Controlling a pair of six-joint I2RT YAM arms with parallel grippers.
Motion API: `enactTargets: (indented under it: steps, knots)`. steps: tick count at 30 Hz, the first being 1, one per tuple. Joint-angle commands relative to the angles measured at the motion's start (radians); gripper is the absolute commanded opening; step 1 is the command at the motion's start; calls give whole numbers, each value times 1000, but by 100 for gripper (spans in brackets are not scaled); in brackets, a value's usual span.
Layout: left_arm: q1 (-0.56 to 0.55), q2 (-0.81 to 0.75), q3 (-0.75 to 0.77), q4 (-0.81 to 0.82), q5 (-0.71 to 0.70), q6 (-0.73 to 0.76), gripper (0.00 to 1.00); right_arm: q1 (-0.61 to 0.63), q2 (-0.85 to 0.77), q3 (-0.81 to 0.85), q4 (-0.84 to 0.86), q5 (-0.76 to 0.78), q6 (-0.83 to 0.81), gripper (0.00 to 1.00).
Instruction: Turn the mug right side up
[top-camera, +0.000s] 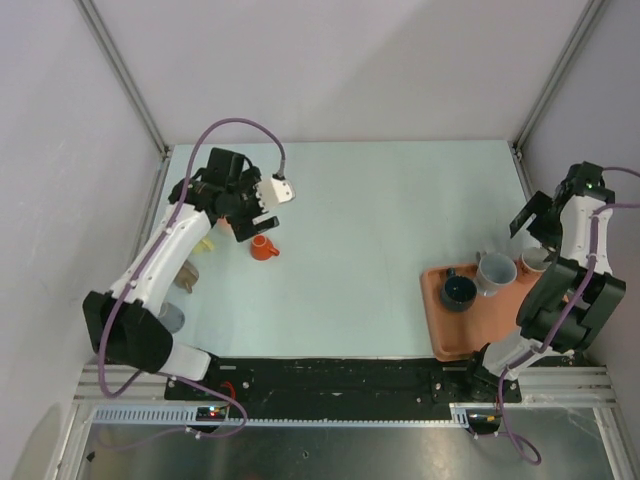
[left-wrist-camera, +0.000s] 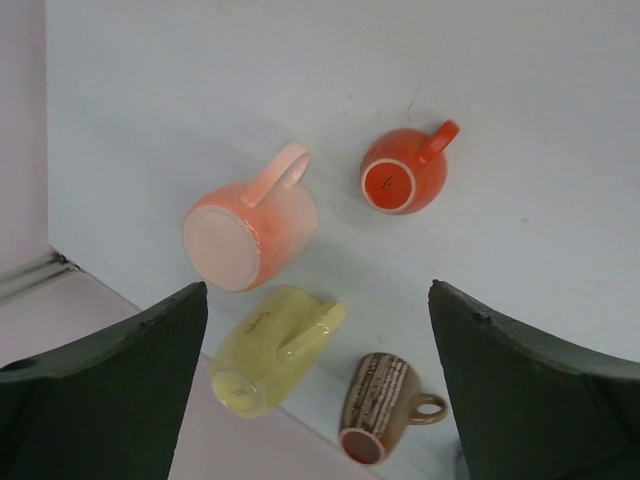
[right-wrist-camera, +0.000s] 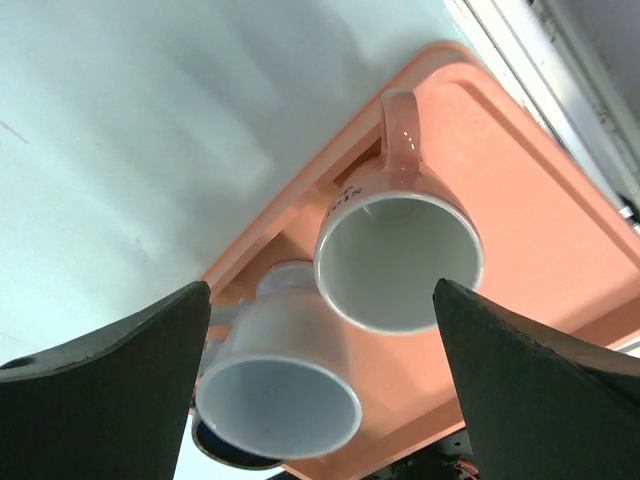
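Observation:
A small orange mug (top-camera: 263, 247) stands upside down on the left of the table; it also shows in the left wrist view (left-wrist-camera: 402, 172). Beside it a pink-orange mug (left-wrist-camera: 250, 225), a yellow mug (left-wrist-camera: 270, 350) and a brown patterned mug (left-wrist-camera: 385, 405) also show their bases. My left gripper (left-wrist-camera: 318, 390) is open and empty, high above these mugs; in the top view it (top-camera: 245, 208) hovers just behind the orange mug. My right gripper (right-wrist-camera: 320, 390) is open and empty above the tray's mugs, at the right edge (top-camera: 535, 225).
An orange tray (top-camera: 450, 335) at the right front holds a dark mug (top-camera: 459, 291), a grey mug (top-camera: 494, 272) and a pink mug with a white inside (right-wrist-camera: 400, 250), all upright. A grey cup (top-camera: 172, 318) sits by the left arm. Walls close in the table.

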Motion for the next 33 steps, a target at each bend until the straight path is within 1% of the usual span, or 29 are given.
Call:
enactTargets:
  steps: [1, 4, 7, 9, 11, 14, 16, 20, 25, 27, 29, 31, 32, 33]
  knots:
    - [41, 109, 2, 15, 21, 280, 90, -2, -88, 125, -116, 20, -37, 99]
    - [68, 212, 60, 15, 8, 354, 79, 7, -136, 181, -162, -1, -48, 99]
    - [84, 310, 91, 16, -28, 476, 76, 29, -192, 222, -193, -8, -52, 99]
    - [87, 380, 121, 17, -59, 518, 76, 40, -227, 237, -209, -37, -50, 100]
    - [88, 457, 183, 17, -83, 497, 75, 46, -262, 250, -219, -51, -48, 99]
    - [91, 549, 285, 17, -97, 451, 68, 61, -308, 267, -237, -67, -57, 99]
    - [94, 589, 318, 17, -105, 464, 67, 75, -338, 270, -242, -86, -66, 100]
    - [95, 654, 344, 16, -160, 505, 66, 105, -384, 269, -255, -124, -70, 99]
    - [101, 697, 319, 16, -188, 534, 66, 122, -409, 283, -286, -109, -65, 99]
    - [102, 715, 314, 16, -210, 544, 63, 130, -412, 290, -294, -111, -61, 99]
    - [102, 739, 319, 16, -241, 544, 55, 142, -415, 296, -294, -120, -58, 99]
    - [102, 758, 340, 16, -259, 530, 35, 155, -416, 307, -298, -128, -52, 99]
    - [101, 754, 346, 16, -261, 523, 17, 160, -415, 312, -302, -130, -46, 99]
    - [99, 745, 350, 16, -251, 513, 9, 165, -413, 322, -309, -132, -43, 99]
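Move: My left hand is going for the large pink mug, which stands upside down about 13 cm ahead, 11 cm to the left and 17 cm below. The orange mug is only some 3 cm ahead and straight below by 18 cm; the yellow mug is 7 cm ahead and 22 cm left. From my right hand the pink mug lies about 87 cm left and 18 cm ahead; the white mug it has released is 5 cm right, 2 cm ahead. I bring my left hand down about 17 cm and some 12 cm forward, then finish by sinking and edging left onto the right-hand side of the pink mug. My fingers swing round to point nearly straight down and close from wide open, pinching the handle. My right hand, still open, rises about 17 cm off the tray, drifting left and slightly back. ##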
